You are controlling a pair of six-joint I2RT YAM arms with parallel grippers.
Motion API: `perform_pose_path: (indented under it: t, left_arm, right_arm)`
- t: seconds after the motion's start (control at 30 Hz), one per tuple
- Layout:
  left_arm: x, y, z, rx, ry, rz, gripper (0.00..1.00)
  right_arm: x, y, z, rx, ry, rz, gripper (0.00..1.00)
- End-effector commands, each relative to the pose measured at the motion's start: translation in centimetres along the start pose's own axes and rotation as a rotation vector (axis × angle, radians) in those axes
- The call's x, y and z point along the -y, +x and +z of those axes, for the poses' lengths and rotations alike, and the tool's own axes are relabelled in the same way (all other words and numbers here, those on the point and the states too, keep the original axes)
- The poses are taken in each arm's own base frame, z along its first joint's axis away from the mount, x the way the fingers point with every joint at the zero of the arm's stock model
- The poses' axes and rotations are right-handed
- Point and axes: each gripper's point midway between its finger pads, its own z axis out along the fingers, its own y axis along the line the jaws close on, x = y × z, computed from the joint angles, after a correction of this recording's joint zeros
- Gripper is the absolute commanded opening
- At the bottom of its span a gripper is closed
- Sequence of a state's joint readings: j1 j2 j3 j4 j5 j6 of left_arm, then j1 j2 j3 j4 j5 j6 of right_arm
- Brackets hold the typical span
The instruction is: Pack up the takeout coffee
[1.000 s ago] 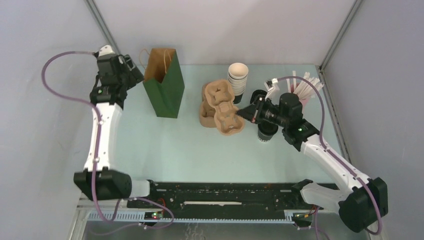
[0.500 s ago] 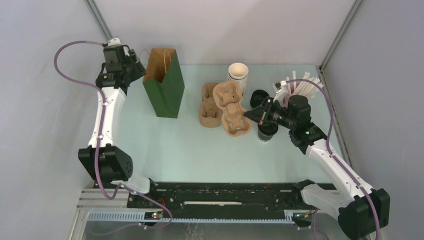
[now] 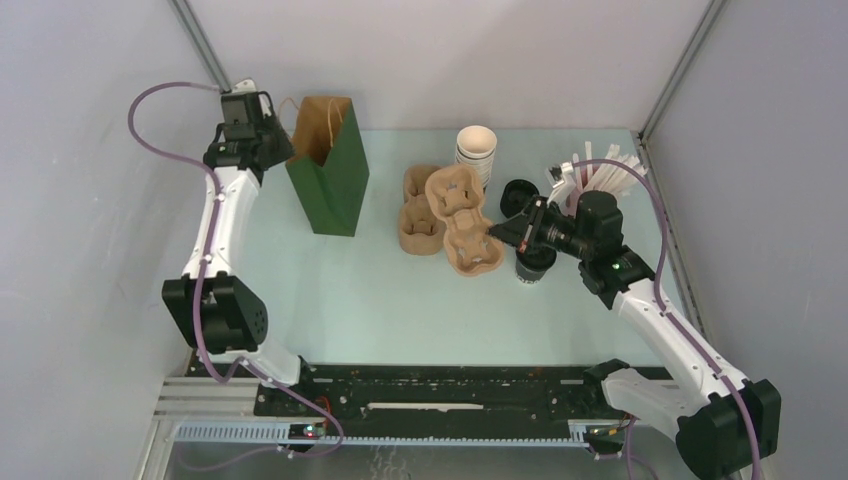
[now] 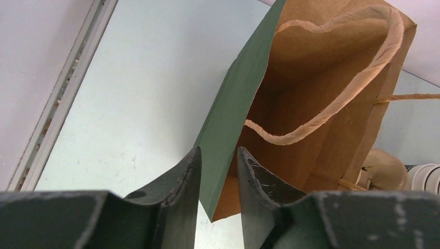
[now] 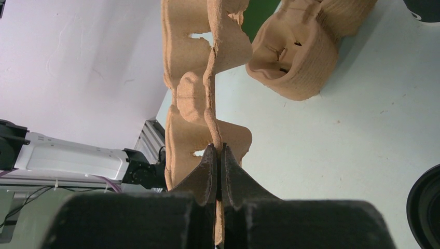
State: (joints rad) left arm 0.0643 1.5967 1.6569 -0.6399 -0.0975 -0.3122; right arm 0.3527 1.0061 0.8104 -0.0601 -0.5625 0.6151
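Note:
The takeout coffee (image 3: 533, 264), a small dark cup with a black lid, stands right of centre, partly hidden under my right wrist. Its lid (image 5: 426, 207) shows at the right wrist view's edge. My right gripper (image 3: 497, 230) (image 5: 218, 150) is shut on the rim of a brown pulp cup carrier (image 3: 466, 222) (image 5: 200, 78), holding it tilted beside the coffee. The green paper bag (image 3: 330, 172) (image 4: 236, 119) stands open at the back left. My left gripper (image 3: 283, 150) (image 4: 219, 155) straddles the bag's left wall near its mouth, jaws a little apart, one outside and one inside.
A stack of more pulp carriers (image 3: 418, 218) (image 5: 306, 57) lies left of the held one. A tall stack of white-rimmed cups (image 3: 476, 152), a squat stack of black lids (image 3: 516, 194) and a holder of stirrers (image 3: 598, 170) stand at the back right. The enclosure's walls close in on both sides.
My left gripper has moved right onto the bag's rim, and its jaws have narrowed around the wall. My right gripper has moved the held carrier slightly rightward.

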Motion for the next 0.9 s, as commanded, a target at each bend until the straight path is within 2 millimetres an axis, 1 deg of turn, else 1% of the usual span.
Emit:
perform_pose_path:
  t: [0.0, 0.03, 0.17, 0.23, 0.33, 0.37, 0.43, 0.5, 0.57, 0.6, 0.63, 0.73, 0.77, 0.87]
  left_arm:
    - [1.0, -0.5, 0.1, 0.01, 0.029, 0.032, 0.33]
    - [0.9, -0.4, 0.1, 0.007, 0.024, 0.033, 0.31]
    - [1.1, -0.1, -0.2, 0.004, 0.026, 0.038, 0.29]
    - [1.2, 0.0, -0.3, 0.001, 0.026, 0.042, 0.24]
    - [1.4, 0.2, -0.6, -0.005, 0.025, 0.051, 0.15]
    - [1.4, 0.2, -0.9, -0.003, 0.02, 0.054, 0.09]
    - [1.4, 0.0, -2.0, 0.012, 0.011, 0.062, 0.01]
    - [1.1, 0.0, -3.4, 0.029, 0.006, 0.058, 0.0]
    - [0.7, 0.4, -5.0, 0.046, 0.006, 0.044, 0.0]
    - [0.5, 0.9, -5.7, 0.046, 0.014, 0.038, 0.0]
    - [0.2, 2.1, -6.4, 0.04, 0.021, 0.03, 0.0]
    - [-0.4, 4.2, -9.3, 0.067, 0.059, -0.01, 0.0]
    - [0.2, 5.4, -10.3, 0.067, 0.092, -0.011, 0.0]
    - [0.4, 7.4, -14.0, 0.117, 0.153, -0.033, 0.0]
  right_arm:
    - [-0.5, -0.1, -0.5, 0.005, -0.023, -0.019, 0.0]
    - [-0.5, -0.1, -0.5, 0.005, -0.021, -0.019, 0.0]
    - [-0.5, -0.2, -0.8, 0.011, -0.015, -0.024, 0.0]
    - [-0.5, -0.2, -0.8, 0.013, -0.015, -0.024, 0.0]
    - [-0.6, -0.1, -0.7, 0.008, -0.02, -0.022, 0.0]
    - [-0.6, -0.1, -0.8, 0.007, -0.021, -0.02, 0.0]
    - [-0.6, 0.0, -0.8, 0.005, -0.019, -0.019, 0.0]
    - [-0.7, 0.0, -1.0, 0.005, -0.02, -0.02, 0.0]
    - [-0.9, 0.0, -1.2, 0.007, -0.022, -0.022, 0.0]
    - [-1.0, 0.0, -1.3, 0.008, -0.024, -0.021, 0.0]
    - [-1.1, 0.0, -1.3, 0.008, -0.028, -0.016, 0.0]
    - [-1.7, 0.3, -1.5, -0.011, -0.055, -0.003, 0.0]
    - [-1.9, 0.4, -1.6, -0.017, -0.065, 0.002, 0.0]
    - [-2.5, 0.8, -2.0, -0.044, -0.084, 0.017, 0.0]
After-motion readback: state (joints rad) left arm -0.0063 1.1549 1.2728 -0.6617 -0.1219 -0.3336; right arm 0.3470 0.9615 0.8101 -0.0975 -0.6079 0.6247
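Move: The green paper bag stands with its open top beside the left hand: its middle is about 8 cm ahead, 6 cm to the right and 14 cm below, its left wall already between the parted fingers near the near corner of the rim. The cup carrier on the table lies 6 cm ahead, some 27 cm right and 26 cm below; the carrier in the right hand is 37 cm right and 14 cm back. From the right hand the bag is about 25 cm ahead and 40 cm left. The bag's left wall, near the near rim corner, gets pinched between the left fingertips, one outside and one inside, as they shut from under half open while the hand eases 1 to 2 cm right. Then the left arm pulls quickly back towards the robot, about 11 cm at nearly level height, drawing the bag by its rim. The right hand keeps its grip on the raised carrier. ##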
